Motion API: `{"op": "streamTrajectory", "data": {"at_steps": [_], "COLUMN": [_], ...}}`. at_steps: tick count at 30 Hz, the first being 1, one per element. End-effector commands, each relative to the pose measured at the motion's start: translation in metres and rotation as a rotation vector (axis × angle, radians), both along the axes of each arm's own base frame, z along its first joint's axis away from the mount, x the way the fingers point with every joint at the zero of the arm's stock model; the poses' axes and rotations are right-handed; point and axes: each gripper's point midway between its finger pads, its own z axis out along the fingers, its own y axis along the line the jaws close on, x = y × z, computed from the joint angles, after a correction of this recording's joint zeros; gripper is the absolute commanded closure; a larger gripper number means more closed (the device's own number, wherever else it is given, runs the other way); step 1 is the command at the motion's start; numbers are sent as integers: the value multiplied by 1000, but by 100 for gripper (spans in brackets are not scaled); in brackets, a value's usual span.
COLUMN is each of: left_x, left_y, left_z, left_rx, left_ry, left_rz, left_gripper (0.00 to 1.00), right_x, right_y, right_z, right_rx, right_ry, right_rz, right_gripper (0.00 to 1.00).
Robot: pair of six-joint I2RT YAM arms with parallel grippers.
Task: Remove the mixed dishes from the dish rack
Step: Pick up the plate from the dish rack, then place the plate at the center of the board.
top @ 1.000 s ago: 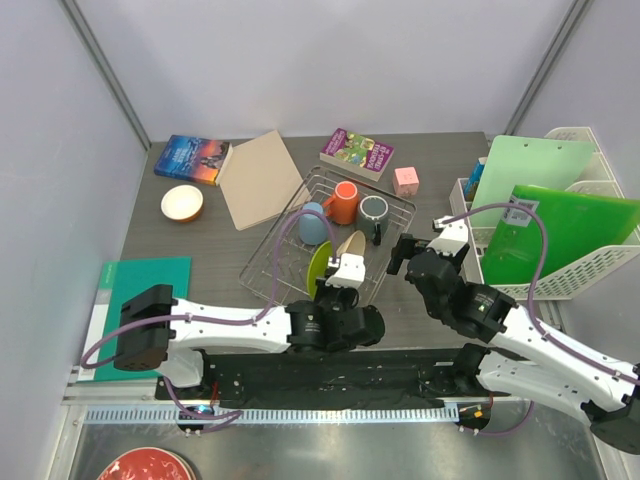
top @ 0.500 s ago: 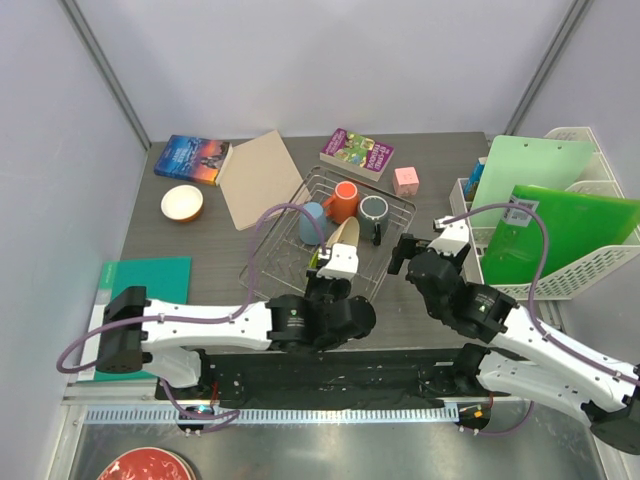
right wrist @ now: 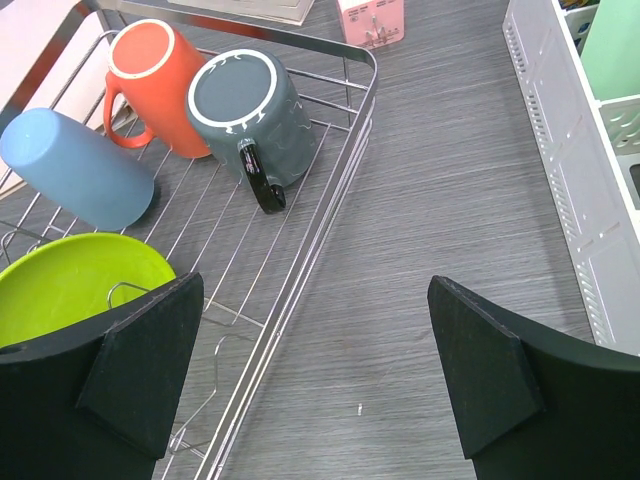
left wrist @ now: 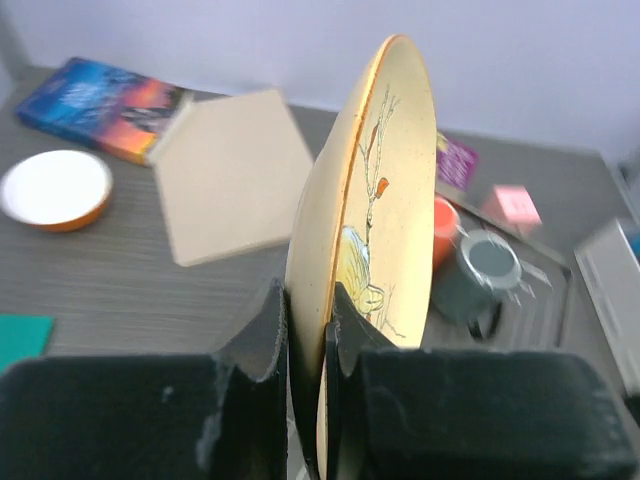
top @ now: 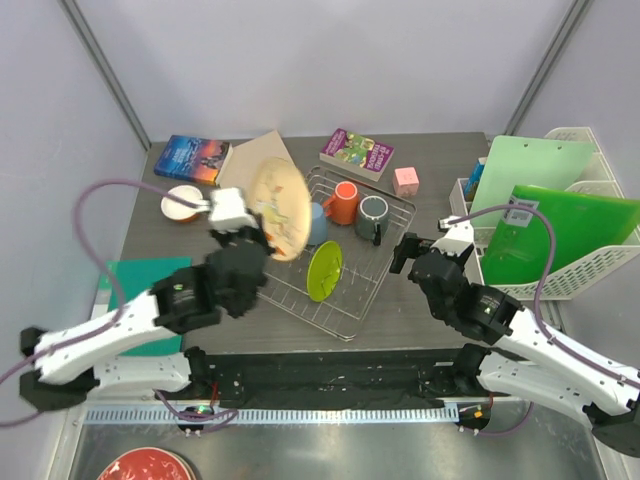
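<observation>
My left gripper [top: 256, 238] [left wrist: 308, 300] is shut on the lower rim of the beige plate [top: 280, 208] [left wrist: 385, 180]. It holds the plate on edge in the air over the left end of the dish rack [top: 383, 272] [right wrist: 330, 220]. In the rack stand a lime green plate [top: 325, 270] [right wrist: 70, 285], a light blue mug [top: 318, 222] [right wrist: 75, 170], an orange mug [top: 344, 202] [right wrist: 155, 85] and a dark grey mug [top: 373, 215] [right wrist: 250, 115]. A small white bowl [top: 182, 203] [left wrist: 55, 187] sits on the table at the left. My right gripper [top: 423, 252] [right wrist: 315, 370] hangs open over bare table beside the rack's right edge.
A tan board [top: 255, 185] and a blue book [top: 192, 158] lie at the back left. A purple book [top: 357, 153] and a pink block [top: 406, 180] lie behind the rack. A white basket [top: 575, 280] with green boards stands right. A teal mat [top: 140, 275] lies left; a red bowl [top: 145, 468] sits below the table edge.
The left arm has lifted the beige plate out of the rack and swung it up and to the left. The right arm has not moved.
</observation>
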Motion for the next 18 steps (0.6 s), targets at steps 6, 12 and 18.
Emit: {"op": "streamTrajectory", "data": {"at_steps": [6,12,18], "left_x": [36,83,139], "left_y": [135,153,175], "left_z": [54,18,-9], "left_rx": [-299,-394,-636], "left_ry": [-37,82,153], "left_rz": [289,325,261], "left_gripper": [100,100,100], "right_x": [4,4,2], "right_y": [11,13,9], "right_z": [16,18,24], "right_rx": [68,74,72], "right_ry": [-34,-40,-60], "right_rz": [15,30,37], "right_gripper": [2,2,2]}}
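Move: The left gripper already holds the plate upright by its rim, clear of the rack. The white bowl, which marks where the plate is being taken, stands about 25 cm ahead of this hand, 29 cm to its left and 32 cm below. The tan board lies some 33 cm ahead and 8 cm left, the blue book 38 cm ahead and 28 cm left, both on the table. From the idle right hand, the white bowl is roughly 24 cm ahead, 60 cm left and 18 cm lower. Keep the plate pinched and sweep the left gripper left, away from the rack, almost 20 cm in all, rising slightly at first and swinging the fingers some 25 degrees counter-clockwise. Once most of that is done, push forward and sink towards the white bowl, tipping the fingertips down and letting the hand's left side drop. ##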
